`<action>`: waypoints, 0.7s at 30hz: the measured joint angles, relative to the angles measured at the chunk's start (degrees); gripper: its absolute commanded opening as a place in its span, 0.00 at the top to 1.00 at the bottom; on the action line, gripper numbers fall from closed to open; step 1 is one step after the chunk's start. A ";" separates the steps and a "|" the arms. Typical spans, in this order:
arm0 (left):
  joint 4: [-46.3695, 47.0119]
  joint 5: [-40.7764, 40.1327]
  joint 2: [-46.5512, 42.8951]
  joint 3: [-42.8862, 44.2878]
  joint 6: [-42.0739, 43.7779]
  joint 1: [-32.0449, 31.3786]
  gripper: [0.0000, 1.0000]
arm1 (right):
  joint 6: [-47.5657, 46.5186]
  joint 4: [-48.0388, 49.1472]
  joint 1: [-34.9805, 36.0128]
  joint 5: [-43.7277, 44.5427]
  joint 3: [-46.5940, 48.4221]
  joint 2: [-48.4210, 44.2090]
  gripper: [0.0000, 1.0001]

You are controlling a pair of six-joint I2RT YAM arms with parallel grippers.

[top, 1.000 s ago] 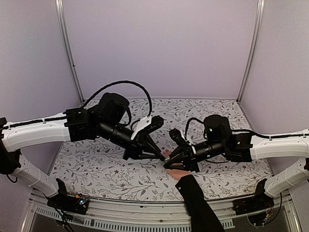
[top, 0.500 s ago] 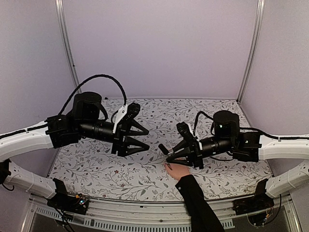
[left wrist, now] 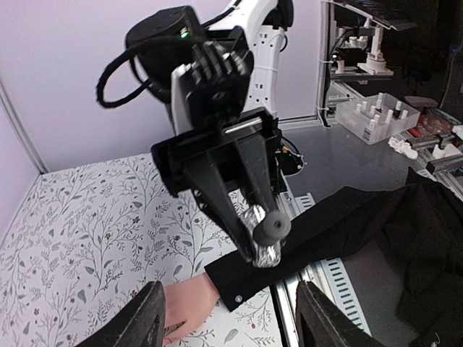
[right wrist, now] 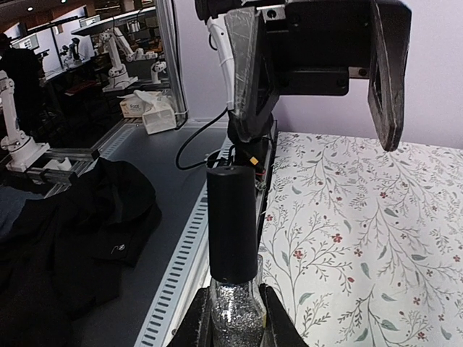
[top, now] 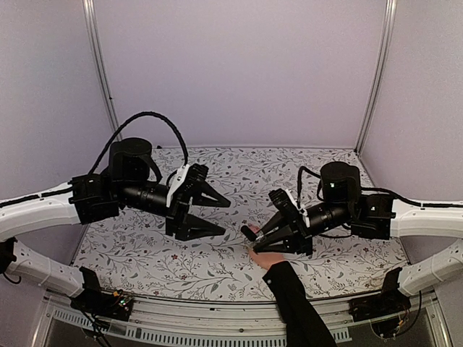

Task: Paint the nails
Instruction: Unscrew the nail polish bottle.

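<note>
A light-skinned hand [top: 266,259] in a black sleeve [top: 293,303] lies palm down near the table's front edge. Its nails are too small to make out. My right gripper [top: 262,235] hangs well above the hand's fingers, shut on a small glitter polish bottle [top: 249,233] with its black cap on. The right wrist view shows the bottle [right wrist: 233,224] upright between the fingers [right wrist: 200,324]. My left gripper [top: 226,217] stands open and empty, a short way left of the bottle. Its wrist view shows the bottle [left wrist: 266,242] ahead and the hand [left wrist: 184,307] below.
A floral cloth [top: 159,253] covers the table. Metal posts [top: 101,79] stand at the back corners against plain walls. A slotted rail [right wrist: 177,275] runs along the front edge. A black garment [right wrist: 65,238] lies off the table beyond it.
My left gripper, which was closed at the bottle's cap, has opened and drawn back to the left. My right gripper has kept the bottle and shifted a little over the hand.
</note>
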 measured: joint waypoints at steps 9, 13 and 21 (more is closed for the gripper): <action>-1.11 3.72 4.24 3.98 8.00 -5.05 0.58 | -2.21 -4.46 -0.02 -8.15 3.06 4.79 1.00; -2.23 3.56 6.23 4.98 11.10 -7.23 0.67 | -2.27 -4.76 -0.02 -10.29 3.50 4.83 1.00; -4.72 1.62 8.90 6.71 15.13 -9.79 0.84 | -2.12 -5.75 -0.02 -13.27 4.24 6.21 1.00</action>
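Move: The black cap of the nail polish bottle is some 5 cm to the right of the open left hand, about 2 cm back and roughly level with it. The glass bottle under it is about 4 cm back, 6 cm right and 2 cm lower; the person's hand is about 2 cm ahead, 10 cm right and some 25 cm below. From the right hand, which holds the glass, the cap stands about 1 cm ahead, 2 cm left and 2 cm up. The cap is taken between the left fingers: that hand swings back about 5.5 cm and right 4 cm, sinking slightly at the end, turning some 15 degrees clockwise as the wide fingers narrow around the cap. The right fingers keep their grip on the glass, drawing the bottle back about 3 cm while turning it counter-clockwise. ##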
